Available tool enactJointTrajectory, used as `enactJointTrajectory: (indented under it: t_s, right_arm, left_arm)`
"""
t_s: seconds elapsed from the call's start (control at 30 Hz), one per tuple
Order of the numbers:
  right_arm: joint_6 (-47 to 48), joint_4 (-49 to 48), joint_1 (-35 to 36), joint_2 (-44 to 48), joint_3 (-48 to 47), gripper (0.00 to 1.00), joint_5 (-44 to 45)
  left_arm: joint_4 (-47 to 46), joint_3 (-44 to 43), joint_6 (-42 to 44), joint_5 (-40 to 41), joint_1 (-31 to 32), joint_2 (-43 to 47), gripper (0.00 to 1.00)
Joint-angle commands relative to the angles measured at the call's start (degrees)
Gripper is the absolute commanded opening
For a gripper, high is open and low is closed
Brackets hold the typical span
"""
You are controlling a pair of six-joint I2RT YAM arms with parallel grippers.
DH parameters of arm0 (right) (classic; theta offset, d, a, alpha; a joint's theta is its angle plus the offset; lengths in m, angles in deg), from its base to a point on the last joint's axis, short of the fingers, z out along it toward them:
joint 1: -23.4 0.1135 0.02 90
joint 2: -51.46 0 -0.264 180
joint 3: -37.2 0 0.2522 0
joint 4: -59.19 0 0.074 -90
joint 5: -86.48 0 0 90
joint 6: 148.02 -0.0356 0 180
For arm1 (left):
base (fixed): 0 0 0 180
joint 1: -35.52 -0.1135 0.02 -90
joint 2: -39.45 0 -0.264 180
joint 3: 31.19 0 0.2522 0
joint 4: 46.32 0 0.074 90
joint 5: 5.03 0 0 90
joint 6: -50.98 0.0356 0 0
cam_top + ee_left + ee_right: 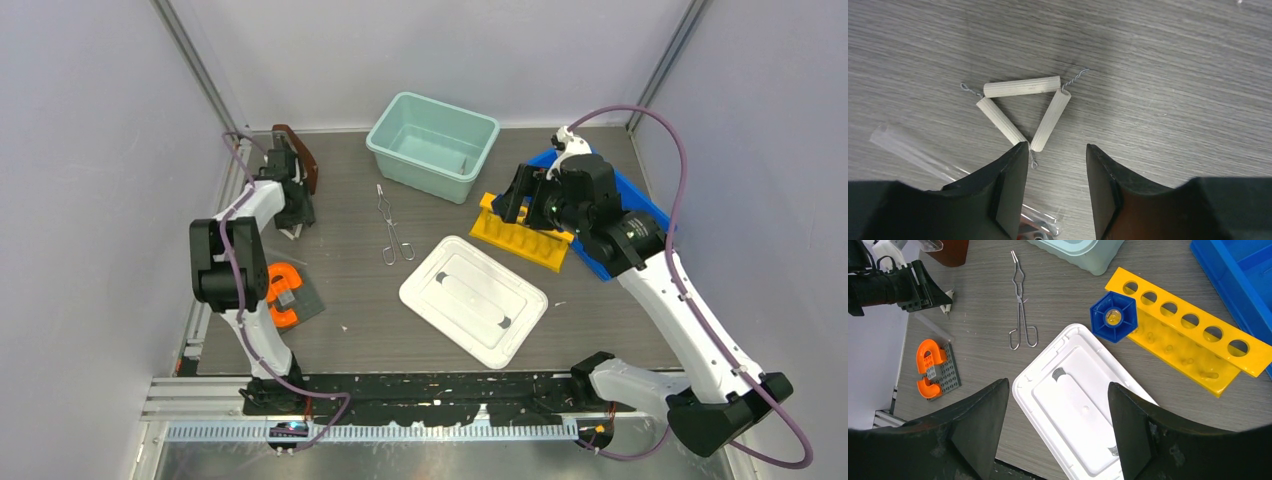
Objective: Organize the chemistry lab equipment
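Observation:
A small white triangle of three ceramic tubes on twisted wire lies flat on the table. My left gripper hangs just over its near corner, jaws partly apart with bare table between them; the left fingertip touches that corner. A clear glass rod lies to the left and runs under that finger. Slim silver tongs lie mid-table. A blue knob-like piece sits on the yellow rack. My right gripper is open and empty, high above the white lid.
A teal bin stands at the back centre, with a blue tray at the right behind the yellow rack. An orange piece on a grey studded plate lies near the left arm. A brown object stands behind my left gripper.

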Motion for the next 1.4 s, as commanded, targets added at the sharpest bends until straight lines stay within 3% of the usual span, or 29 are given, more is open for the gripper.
enactJointTrajectory:
  t_s: [0.0, 0.47, 0.9, 1.1, 1.37]
  right_arm:
    - [-0.45, -1.72, 0.13, 0.69, 0.30, 0.79, -0.49]
    - [-0.59, -1.47, 0.13, 0.57, 1.22, 0.78, -0.64]
    - [-1.31, -1.80, 0.13, 1.68, 1.33, 0.78, -1.07]
    - [-3.01, -2.28, 0.13, 2.28, 1.27, 0.78, -1.08]
    - [-8.66, -5.85, 0.13, 0.98, 3.60, 0.78, -7.89]
  left_arm:
    - [-2.22, -3.41, 2.14, -3.41, -0.43, -1.87, 0.48]
    - [-1.04, -5.62, 4.07, -2.95, -0.44, -8.07, 0.43]
    - [4.28, -7.18, 3.69, -7.88, -0.43, -6.03, 0.01]
    - [5.48, -6.37, 3.17, -14.23, -0.27, 0.73, 0.00]
    - [9.42, -5.79, 3.39, -22.82, 1.26, 11.48, 0.00]
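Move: Just below the left fingertips lies the clay triangle, its middle about 1 cm ahead, 1 cm left and 4 cm down. The glass tube lies some 4 cm back and 4 cm left of the hand, the orange magnet about 13 cm back and 3 cm left. The metronome stands about 16 cm ahead, and the tongs lie some 24 cm right and 1 cm ahead. From the raised right hand, the triangle is roughly 60 cm left, 14 cm ahead and 28 cm below. Sinking about 3 cm with a slight reach forward, the left hand brings its half-open fingers around the clay triangle's right-hand tube and closes on it near the table. Then it lifts the triangle some 7 cm while carrying it about 4 cm to the right, the wrist turning roughly 10 degrees clockwise and tilting as it rises. ##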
